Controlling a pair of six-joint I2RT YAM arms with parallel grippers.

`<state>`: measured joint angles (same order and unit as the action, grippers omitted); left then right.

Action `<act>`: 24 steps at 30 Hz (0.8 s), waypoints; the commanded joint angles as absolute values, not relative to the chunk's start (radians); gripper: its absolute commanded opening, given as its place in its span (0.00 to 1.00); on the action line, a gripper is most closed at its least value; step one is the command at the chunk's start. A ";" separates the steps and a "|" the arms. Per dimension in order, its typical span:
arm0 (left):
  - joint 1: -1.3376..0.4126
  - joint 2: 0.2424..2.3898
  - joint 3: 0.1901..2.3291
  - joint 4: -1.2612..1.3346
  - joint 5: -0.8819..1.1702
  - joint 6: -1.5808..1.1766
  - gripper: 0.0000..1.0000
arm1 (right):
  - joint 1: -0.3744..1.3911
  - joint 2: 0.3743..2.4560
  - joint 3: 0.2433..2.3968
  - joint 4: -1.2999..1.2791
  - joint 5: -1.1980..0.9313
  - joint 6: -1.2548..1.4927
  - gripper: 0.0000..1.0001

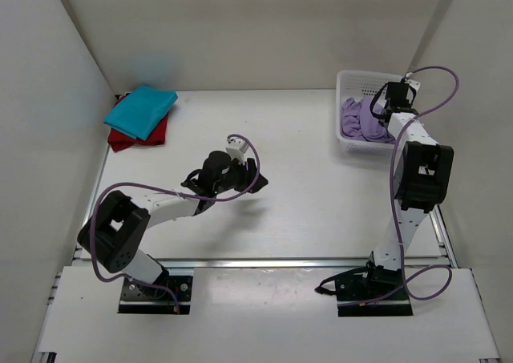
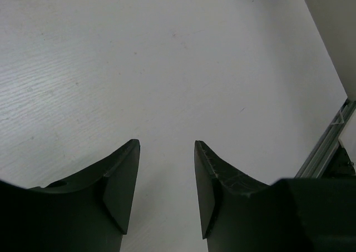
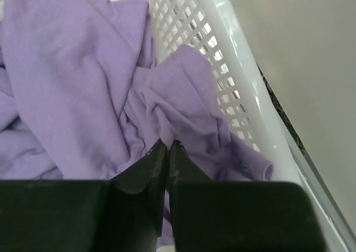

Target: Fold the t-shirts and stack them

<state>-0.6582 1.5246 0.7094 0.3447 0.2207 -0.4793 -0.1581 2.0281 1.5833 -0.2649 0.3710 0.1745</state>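
Note:
A folded teal-blue t-shirt (image 1: 141,110) lies on top of a deep red t-shirt (image 1: 128,139) at the far left of the table. The pale lavender t-shirt (image 1: 361,118) sits crumpled inside the white mesh basket (image 1: 346,78) at the far right. My right gripper (image 1: 378,106) reaches down into that basket. In the right wrist view its jaws (image 3: 168,144) are pressed together with a fold of the lavender t-shirt (image 3: 72,68) pinched at their tips, close to the basket wall (image 3: 233,63). My left gripper (image 1: 255,173) hovers over the bare middle of the table, open (image 2: 167,146), with nothing between its fingers.
White walls enclose the table on the left, back and right. A metal rail (image 1: 304,261) runs along the table's near edge, also visible as the rail (image 2: 328,146) at the right of the left wrist view.

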 commanded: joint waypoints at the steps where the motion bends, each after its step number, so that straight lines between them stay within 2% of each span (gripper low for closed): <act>1: -0.652 1.467 0.703 0.351 0.218 -0.486 0.54 | -0.137 1.918 1.592 -0.232 0.410 0.195 0.00; 6: -0.620 1.408 0.699 0.318 0.238 -0.514 0.55 | -0.097 1.683 1.568 -0.195 0.287 0.244 0.00; 11: -0.532 1.324 0.684 0.270 0.249 -0.552 0.55 | -0.008 1.473 1.647 -0.219 -0.022 0.281 0.00; 13: -0.505 1.283 0.687 0.245 0.247 -0.555 0.56 | 0.064 1.428 1.698 -0.225 -0.066 0.281 0.00; 16: -0.443 1.230 0.680 0.213 0.250 -0.563 0.57 | 0.269 1.398 1.825 -0.238 -0.040 0.258 0.00; 21: -0.327 1.164 0.647 0.183 0.267 -0.566 0.59 | 0.499 1.404 1.994 -0.227 -0.095 0.233 0.01; 23: -0.279 1.134 0.631 0.179 0.284 -0.578 0.59 | 0.537 1.413 2.012 -0.216 -0.110 0.250 0.00; 24: -0.255 1.137 0.624 0.178 0.299 -0.587 0.59 | 0.519 1.420 2.017 -0.209 -0.189 0.290 0.00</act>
<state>-0.3080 1.1728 0.6476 0.2111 0.2520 -0.5644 0.5201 1.4120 1.9751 -0.2584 -0.0883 0.2489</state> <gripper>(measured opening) 0.589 0.023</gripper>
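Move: The right hand is already shut on the purple t-shirt inside the basket's right side; the rest of the shirt lies roughly 10 cm left and 5 cm back, the basket's middle about 9 cm left and 3 cm back. The open table it is carried over lies some 36 cm left, 19 cm back and 10 cm below. From the empty left hand, the purple shirt is some 32 cm to the right and 18 cm ahead, a few centimetres lower. Keeping its pinch on the purple shirt, the right hand hauls it up out of the basket, nearly 50 cm, first almost straight up, then also swinging some 36 cm left and 19 cm back over the open table, gathering speed. The wrist swings the fingers round from down-and-right to forward-left, slightly up. The half-open left hand backs off about 12 cm left and 8 cm up. ##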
